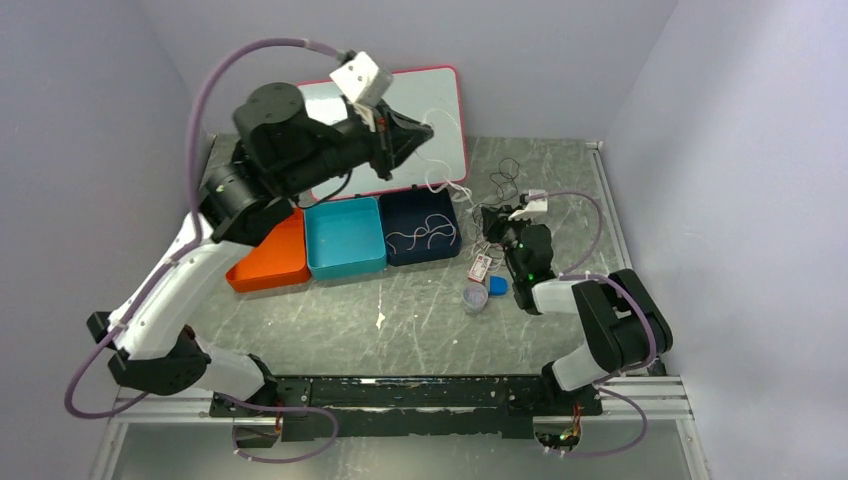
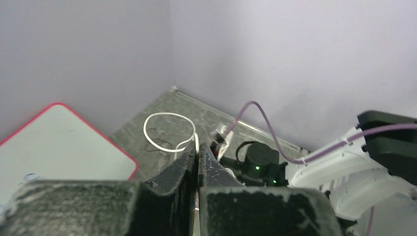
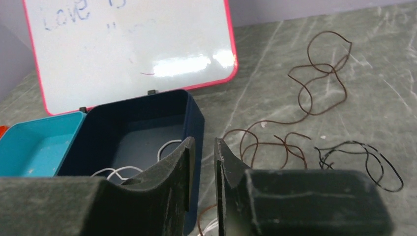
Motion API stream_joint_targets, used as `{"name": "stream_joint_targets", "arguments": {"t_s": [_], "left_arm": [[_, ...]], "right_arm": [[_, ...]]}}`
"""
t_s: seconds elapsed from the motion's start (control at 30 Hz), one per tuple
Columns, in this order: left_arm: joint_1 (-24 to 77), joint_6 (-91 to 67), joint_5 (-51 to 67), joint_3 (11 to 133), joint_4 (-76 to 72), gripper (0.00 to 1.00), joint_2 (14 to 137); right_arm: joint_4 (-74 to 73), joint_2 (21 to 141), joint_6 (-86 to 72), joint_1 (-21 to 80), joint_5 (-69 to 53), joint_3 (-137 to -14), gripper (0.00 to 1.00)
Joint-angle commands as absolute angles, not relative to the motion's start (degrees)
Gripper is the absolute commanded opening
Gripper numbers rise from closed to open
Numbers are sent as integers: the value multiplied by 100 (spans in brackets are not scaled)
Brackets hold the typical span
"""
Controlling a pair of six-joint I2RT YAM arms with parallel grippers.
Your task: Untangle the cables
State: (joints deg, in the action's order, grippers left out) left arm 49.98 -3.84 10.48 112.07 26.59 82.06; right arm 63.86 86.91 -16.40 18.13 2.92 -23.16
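My left gripper [image 1: 430, 128] [image 2: 197, 150] is raised in front of the whiteboard, shut on a white cable [image 2: 169, 114]. The cable loops above its tips and hangs down toward the table [image 1: 440, 183]. My right gripper [image 1: 492, 222] [image 3: 202, 143] is low over the table beside the navy bin, its jaws a narrow gap apart with nothing seen between the tips. A brown cable [image 3: 305, 93] and a thin black cable [image 3: 366, 160] lie loose on the table beyond it. More white cable [image 1: 425, 238] [image 3: 115, 172] lies in the navy bin [image 3: 195, 118].
An orange bin [image 1: 272, 262], a teal bin [image 1: 345, 235] and the navy bin [image 1: 420, 202] stand in a row mid-table. A red-framed whiteboard [image 1: 440, 90] leans on the back wall. A tag [image 1: 480, 266], a blue cap [image 1: 497, 285] and a clear cup [image 1: 476, 299] lie by the right arm.
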Motion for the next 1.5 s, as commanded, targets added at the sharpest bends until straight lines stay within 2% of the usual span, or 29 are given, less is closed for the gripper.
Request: {"name": "stream_joint_targets", "arguments": {"t_s": [0.0, 0.23, 0.5, 0.73, 0.97, 1.47], "left_arm": [[5010, -203, 19, 11511, 3104, 7, 7971], [4976, -144, -335, 11242, 3312, 7, 7899], [4932, -279, -251, 10583, 3199, 7, 8046], [4464, -435, 281, 9811, 2761, 7, 8349], [3859, -650, 908, 9381, 2218, 7, 8859], [3639, -436, 948, 9475, 1915, 7, 10122]], "right_arm": [[6078, 8448, -1800, 1833, 739, -2224, 26], [4623, 7296, -2001, 1832, 720, -2201, 32], [982, 5455, -2318, 1836, 282, -3140, 44], [-779, 4129, -2273, 1828, 248, -3452, 51], [-1722, 3553, -2412, 1834, 434, -3595, 65], [-2054, 3321, -2343, 1833, 467, -3478, 66]]}}
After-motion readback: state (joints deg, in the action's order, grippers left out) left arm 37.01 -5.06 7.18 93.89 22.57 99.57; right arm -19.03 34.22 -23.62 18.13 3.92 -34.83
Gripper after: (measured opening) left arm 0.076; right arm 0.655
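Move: The left hand, holding the white cable high up, has the dark blue bin about 18 cm ahead and 50 cm below it, neither left nor right. The teal bin lies some 17 cm left and 16 cm ahead of that hand, the cable tangle about 17 cm right and 15 cm ahead, both roughly 51 cm below. The right hand is over the tangle, which lies about 14 cm straight below; the matchbox is some 7 cm back and 4 cm left of that hand. Swinging first about 4 cm left and slightly up, the left hand then sinks nearly 30 cm while reaching some 15 cm forward over the dark blue bin, tipping its fingers downward and keeping its pinch on the white cable. Meanwhile the right hand draws back from the tangle towards its base, rises, drifts right, opens wide and tips down about 20 degrees. ##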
